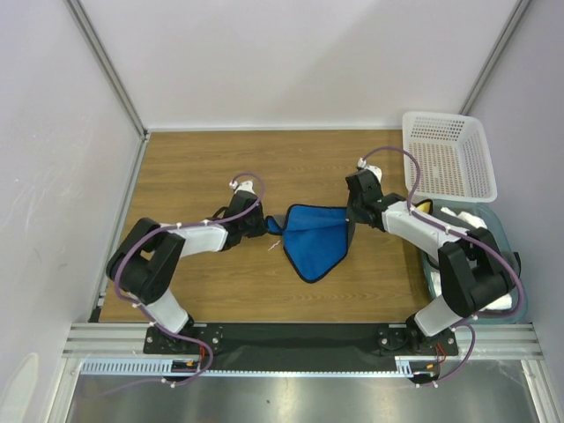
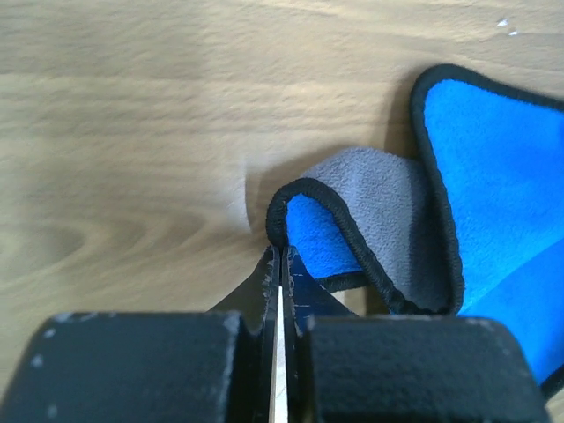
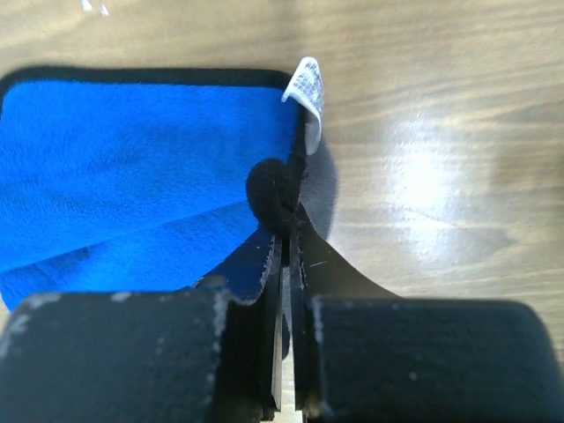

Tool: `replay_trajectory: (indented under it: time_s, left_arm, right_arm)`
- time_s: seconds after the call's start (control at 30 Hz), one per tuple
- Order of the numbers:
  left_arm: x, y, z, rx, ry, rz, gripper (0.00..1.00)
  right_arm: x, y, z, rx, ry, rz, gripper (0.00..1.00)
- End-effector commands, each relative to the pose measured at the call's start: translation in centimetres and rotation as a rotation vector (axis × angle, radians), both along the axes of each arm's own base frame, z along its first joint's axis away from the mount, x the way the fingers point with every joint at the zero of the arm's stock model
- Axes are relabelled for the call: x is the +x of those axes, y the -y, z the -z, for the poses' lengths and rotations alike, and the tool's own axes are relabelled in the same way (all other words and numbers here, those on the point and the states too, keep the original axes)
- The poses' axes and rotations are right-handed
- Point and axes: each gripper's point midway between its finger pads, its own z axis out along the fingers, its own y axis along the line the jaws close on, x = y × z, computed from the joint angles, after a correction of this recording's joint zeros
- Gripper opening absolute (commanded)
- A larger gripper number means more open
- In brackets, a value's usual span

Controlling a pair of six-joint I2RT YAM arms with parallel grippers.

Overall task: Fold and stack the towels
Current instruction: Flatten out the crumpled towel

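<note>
A small towel [image 1: 315, 242], bright blue on one face, grey on the other and edged in black, lies partly bunched on the wooden table between my two arms. My left gripper [image 1: 271, 226] is shut on its left corner; in the left wrist view the black hem [image 2: 280, 211] curls up right at the closed gripper [image 2: 280, 254], with the grey underside [image 2: 401, 220] folded over beside it. My right gripper [image 1: 352, 225] is shut on the right corner, where the hem [image 3: 271, 194] bunches at the gripper [image 3: 286, 231] below a white label [image 3: 306, 88]. A yellow towel [image 1: 423, 206] and a white towel [image 1: 460, 217] sit in a bin at the right.
A white perforated basket [image 1: 449, 154] stands at the back right. A grey-blue bin [image 1: 504, 231] sits in front of it, under my right arm. Walls close in the table at the left, back and right.
</note>
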Motion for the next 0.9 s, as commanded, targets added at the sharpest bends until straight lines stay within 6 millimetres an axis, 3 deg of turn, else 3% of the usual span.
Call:
replay_trajectory:
  time_s: [0.0, 0.17, 0.27, 0.33, 0.5, 0.53, 0.67, 0.87]
  left_arm:
    - [0.7, -1.3, -3.2, 0.034, 0.068, -0.03, 0.0]
    - [-2.8, -3.6, -3.1, 0.075, -0.045, -0.088, 0.0]
    - [-6.0, -4.5, -2.7, 0.041, -0.1, -0.093, 0.0]
    - [-7.2, -5.1, -3.7, 0.024, -0.098, -0.104, 0.0]
    - [-11.4, -7.9, -3.7, 0.068, -0.171, -0.149, 0.0]
    - [-11.8, -8.1, -4.4, 0.051, -0.158, -0.152, 0.0]
    - [-14.0, -9.1, -3.6, 0.058, -0.207, -0.172, 0.0]
    - [-15.4, -10.1, -1.4, 0.056, -0.227, -0.21, 0.0]
  right_arm:
    - [2.0, 0.6, -3.7, -0.006, 0.107, 0.038, 0.0]
    - [2.4, 1.7, -5.8, 0.004, 0.146, 0.041, 0.0]
    - [3.2, 1.8, -5.6, 0.01, 0.162, -0.009, 0.0]
    - [4.0, 1.5, -5.3, 0.039, 0.151, -0.037, 0.0]
    - [6.0, 1.3, -4.6, 0.049, 0.127, -0.052, 0.0]
    - [6.3, 0.9, -4.6, 0.055, 0.123, -0.07, 0.0]
    - [8.0, -0.9, -4.2, 0.09, 0.098, -0.123, 0.0]
    - [9.0, -4.0, -3.0, 0.159, 0.075, -0.208, 0.0]
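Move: Pinched at its left end by the left hand, the crumpled blue-and-grey towel has its middle about 13 cm to that hand's right and 3 cm back, roughly 1 cm lower. From the right hand, which holds its right edge, the towel's middle lies some 8 cm left and 5 cm back, about 2 cm below; its white tag sits about 4 cm ahead and 1 cm right, and the white basket about 26 cm right and 17 cm ahead. Pulling the towel out diagonally, both hands keep their pinch: the left lifts about 5 cm while drawing back some 14 cm and 9 cm left, away from the towel's middle, sinking a little at the end. The right rises 3 cm, drifting right, then reaches about 7 cm forward and swings back left, settling slightly lower; each wrist turns roughly 10 degrees, partly counter-clockwise. ##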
